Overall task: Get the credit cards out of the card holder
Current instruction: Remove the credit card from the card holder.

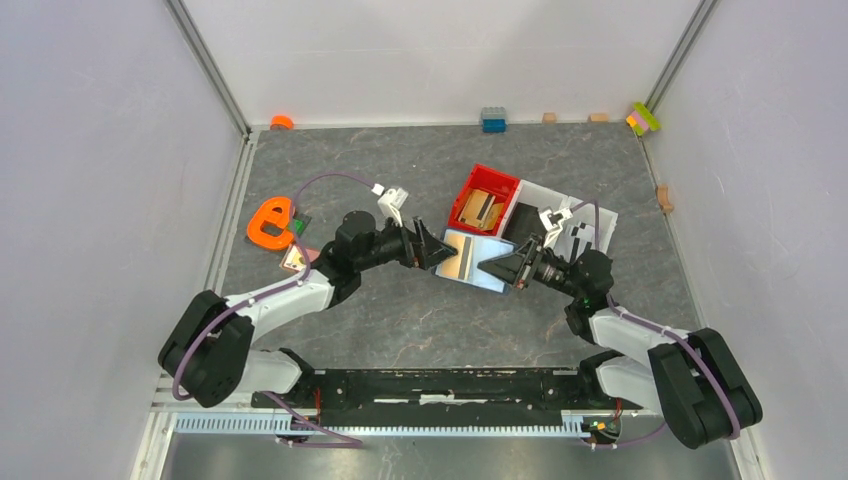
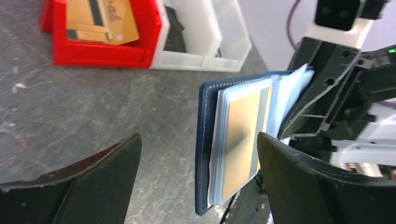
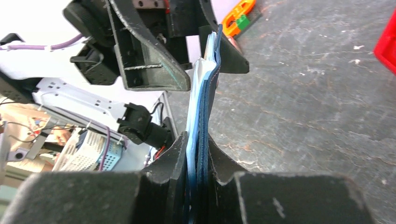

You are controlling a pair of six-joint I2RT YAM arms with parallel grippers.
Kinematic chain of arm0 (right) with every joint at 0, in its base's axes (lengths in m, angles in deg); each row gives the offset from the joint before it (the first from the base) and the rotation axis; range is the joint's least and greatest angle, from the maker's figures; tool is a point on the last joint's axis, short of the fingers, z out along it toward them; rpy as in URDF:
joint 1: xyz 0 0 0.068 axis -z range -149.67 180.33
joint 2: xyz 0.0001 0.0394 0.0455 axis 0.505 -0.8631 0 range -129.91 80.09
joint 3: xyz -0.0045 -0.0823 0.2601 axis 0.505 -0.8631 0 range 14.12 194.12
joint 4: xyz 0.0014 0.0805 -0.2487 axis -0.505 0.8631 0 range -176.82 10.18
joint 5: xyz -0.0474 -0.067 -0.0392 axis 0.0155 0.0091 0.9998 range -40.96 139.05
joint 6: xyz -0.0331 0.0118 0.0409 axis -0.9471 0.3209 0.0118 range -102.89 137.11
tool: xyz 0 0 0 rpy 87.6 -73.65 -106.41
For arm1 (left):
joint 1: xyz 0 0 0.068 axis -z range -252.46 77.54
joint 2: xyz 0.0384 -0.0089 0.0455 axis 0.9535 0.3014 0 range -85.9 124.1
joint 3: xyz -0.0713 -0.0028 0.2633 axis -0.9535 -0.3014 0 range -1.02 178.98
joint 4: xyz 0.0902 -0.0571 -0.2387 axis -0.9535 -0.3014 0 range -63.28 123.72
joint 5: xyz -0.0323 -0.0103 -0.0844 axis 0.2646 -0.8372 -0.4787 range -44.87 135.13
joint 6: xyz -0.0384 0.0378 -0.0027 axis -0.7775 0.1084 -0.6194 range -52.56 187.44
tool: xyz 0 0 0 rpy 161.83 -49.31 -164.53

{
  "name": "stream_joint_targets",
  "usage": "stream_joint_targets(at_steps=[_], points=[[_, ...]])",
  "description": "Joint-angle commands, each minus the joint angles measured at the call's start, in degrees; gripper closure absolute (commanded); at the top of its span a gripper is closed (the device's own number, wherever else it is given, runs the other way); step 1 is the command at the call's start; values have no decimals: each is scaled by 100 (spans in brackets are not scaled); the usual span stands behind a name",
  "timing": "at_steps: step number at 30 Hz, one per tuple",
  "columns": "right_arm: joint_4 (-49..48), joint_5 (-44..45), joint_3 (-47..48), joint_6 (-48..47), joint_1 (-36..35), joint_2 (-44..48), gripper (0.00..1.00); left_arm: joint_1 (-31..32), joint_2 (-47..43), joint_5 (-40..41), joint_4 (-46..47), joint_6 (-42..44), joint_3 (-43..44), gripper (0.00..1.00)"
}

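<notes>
The card holder point(image 1: 470, 258) is a navy wallet held roughly flat above the table, its clear sleeves fanned open. My right gripper point(image 3: 197, 140) is shut on its right end. A copper-tan credit card point(image 2: 243, 135) sits in the front sleeve beside the navy cover point(image 2: 204, 154). My left gripper point(image 2: 198, 140) is open wide, its fingers straddling the wallet's free end without touching it. From above, the left gripper point(image 1: 432, 245) meets the wallet from the left and the right gripper point(image 1: 500, 268) from the right. More tan cards point(image 2: 100, 18) lie in the red tray point(image 2: 102, 56).
The red tray point(image 1: 462, 200) and a white divided tray point(image 1: 590, 215) stand just behind the wallet. An orange object point(image 1: 268, 222) and a small tan piece point(image 1: 294, 258) lie by the left arm. Small blocks point(image 1: 492, 119) line the back wall.
</notes>
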Motion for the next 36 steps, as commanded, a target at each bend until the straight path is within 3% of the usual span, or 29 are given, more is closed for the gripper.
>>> stream_joint_targets(at_steps=[1, 5, 11, 17, 20, 23, 25, 30, 36], points=[[-1330, -269, -114, 536, -25, 100, 100, -87, -32, -851, 1182, -542, -71, 6], [-1327, -278, -112, 549, -22, -7, 100, -87, 341, -1581, 2137, -1029, -91, 23], [-1256, -270, -98, 513, -21, -59, 95, -105, 438, -1747, 2627, -1231, -160, 45], [-592, -157, -5, 137, -18, 61, 81, -122, 234, -1573, 2390, -1078, -228, 67], [315, 119, 85, -403, -20, 284, 65, -137, 166, -1444, 2126, -973, -192, 79], [1189, 421, 201, -910, -17, 598, 59, -148, 84, -1199, 1747, -812, -172, 90], [2034, 809, 380, -1338, -20, 843, 55, -142, -15, -1044, 1566, -711, -181, 92], [3709, 2145, 646, -2169, -22, 1644, 28, -149, -320, -628, 1112, -487, -230, 97], [3531, 2410, 406, -2311, -21, 2616, 27, -149, -461, -486, 1065, -422, -290, 98]])
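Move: The card holder, open and held in the air by the right hand, has its middle about 6 cm to the right of the left hand, 3 cm back and roughly level; its left end already reaches between that hand's open fingers. From the right hand its middle is some 4 cm left and 2 cm ahead. From the left hand, the red box stands about 9 cm ahead, 9 cm right and 13 cm below, and the white tray 3 cm ahead, 26 cm right, equally low. The card holder changes hands: the right hand keeps its pinch, rising a little, while the left eases up about 4 cm and back some 3 cm, rolling and turning clockwise, and shuts on the holder's left end. The right then opens and withdraws about 5 cm to the right and 4 cm forward, turning some 20 degrees clockwise, as the left holds on and drifts a little left. ##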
